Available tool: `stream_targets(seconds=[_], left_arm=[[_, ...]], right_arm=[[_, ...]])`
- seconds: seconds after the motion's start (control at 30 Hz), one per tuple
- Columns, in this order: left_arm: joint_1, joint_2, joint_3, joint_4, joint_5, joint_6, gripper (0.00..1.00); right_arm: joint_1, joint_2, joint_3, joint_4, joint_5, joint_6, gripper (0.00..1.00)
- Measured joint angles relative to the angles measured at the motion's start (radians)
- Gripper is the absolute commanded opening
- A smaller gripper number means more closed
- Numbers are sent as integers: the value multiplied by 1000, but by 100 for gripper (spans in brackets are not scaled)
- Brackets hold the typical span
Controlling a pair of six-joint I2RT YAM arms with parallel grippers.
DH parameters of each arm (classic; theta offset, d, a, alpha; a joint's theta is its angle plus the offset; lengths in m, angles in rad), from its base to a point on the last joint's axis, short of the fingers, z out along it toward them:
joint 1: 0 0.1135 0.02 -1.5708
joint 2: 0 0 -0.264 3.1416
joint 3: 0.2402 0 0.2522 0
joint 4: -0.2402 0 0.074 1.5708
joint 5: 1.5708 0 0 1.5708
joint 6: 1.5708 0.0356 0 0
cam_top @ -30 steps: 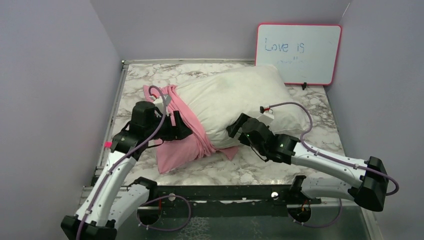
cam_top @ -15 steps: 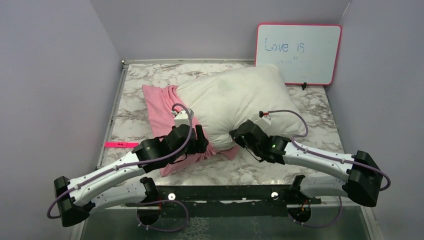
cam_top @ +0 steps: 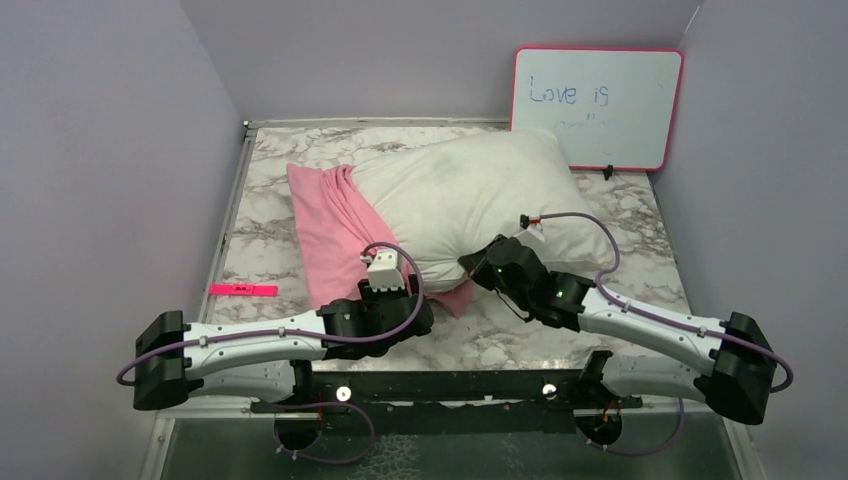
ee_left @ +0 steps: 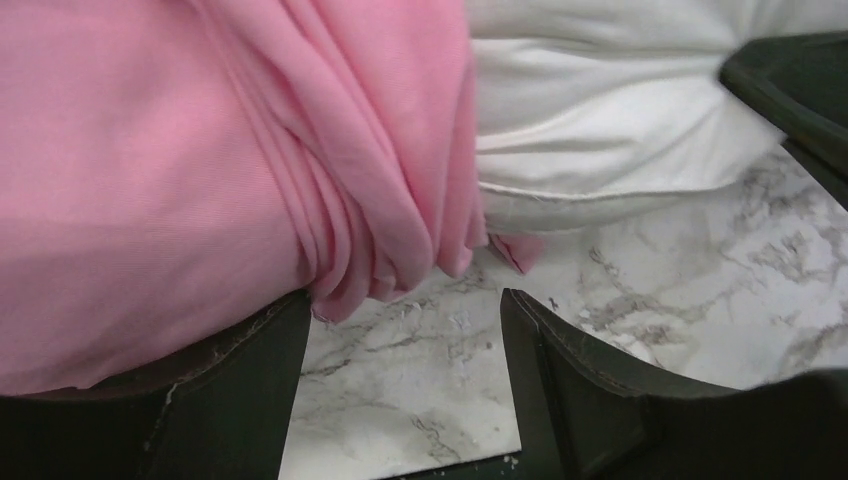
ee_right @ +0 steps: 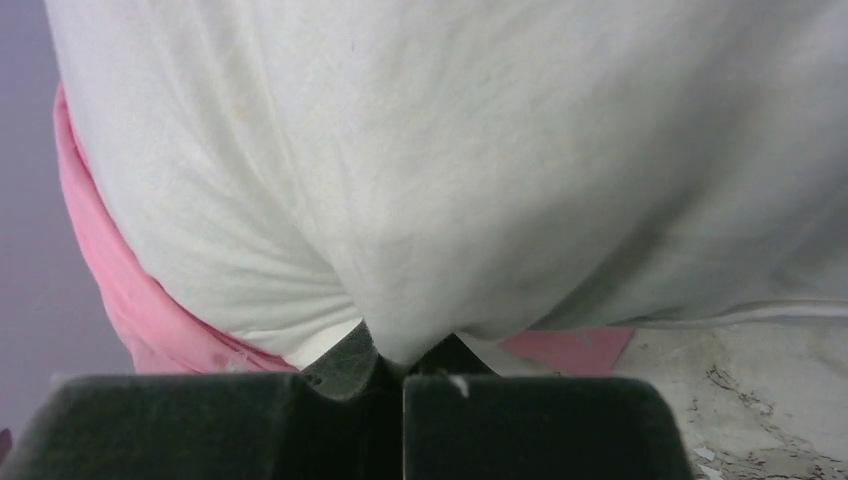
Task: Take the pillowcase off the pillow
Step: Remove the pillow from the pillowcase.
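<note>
The white pillow (cam_top: 480, 195) lies across the marble table, its left end still inside the bunched pink pillowcase (cam_top: 330, 225). My right gripper (cam_top: 478, 265) is shut on a pinch of the pillow's (ee_right: 450, 150) near edge; the white fabric puckers into the closed gripper (ee_right: 400, 360), with pillowcase (ee_right: 110, 290) to the left. My left gripper (cam_top: 405, 303) sits low at the pillowcase's near edge. In the left wrist view this gripper (ee_left: 405, 300) is open over bare marble. Its left finger (ee_left: 250, 380) touches the gathered pillowcase (ee_left: 200, 180), and the pillow (ee_left: 600, 120) is beyond.
A whiteboard (cam_top: 598, 105) with a pink frame leans on the back wall at the right. A pink strip (cam_top: 243, 290) lies near the table's (cam_top: 620, 230) left edge. Lilac walls close in the left, back and right sides.
My left arm dropped low and swung right, taking its open gripper from over the pillowcase's gathered middle to its near edge. My right gripper closed on the pillow's edge.
</note>
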Motion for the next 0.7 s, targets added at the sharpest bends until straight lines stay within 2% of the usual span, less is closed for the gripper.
stream_targets(seconds=[0.1, 0.17, 0.2, 0.27, 0.47, 0.6, 0.7], left_arm=[[-2, 20, -22, 8, -85, -55, 71], [-3, 22, -32, 19, -132, -76, 77], [-4, 26, -37, 34, -166, -77, 75], [-4, 39, -43, 76, -209, -61, 67], [55, 79, -56, 188, -233, 31, 2], [89, 21, -98, 211, -217, 55, 0], [98, -92, -123, 182, -195, 49, 0]], right_arm=[[0, -28, 0, -3, -17, -19, 0], [0, -34, 0, -6, -31, -29, 0], [0, -36, 0, -6, -38, -32, 0], [-4, -40, 0, -6, -53, -38, 0], [-6, -71, 1, -13, -56, -60, 0], [-6, -94, 5, -29, -40, -92, 0], [5, -110, 27, -65, 4, -120, 1]])
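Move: The gathered pink folds at the near edge of the pillowcase's opening lie about 5 cm ahead of the left hand and 2 cm to its left, roughly at its height; a loose pink tip hangs some 8 cm to its right, level with it and about 5 cm lower. The right hand already pinches the pillow's near side, with the pillow's middle about 13 cm ahead and 3 cm to its right; those folds are some 12 cm to its left. The pillowcase's gathered near edge is caught by the left hand, which reaches forward about 5 cm with fingers wide, its tips lifting and swinging counter-clockwise some 10 degrees, then shuts on the folds as it drifts roughly 3 cm left and starts to rise. The right hand keeps its pinch on the pillow and lifts about 3 cm. ##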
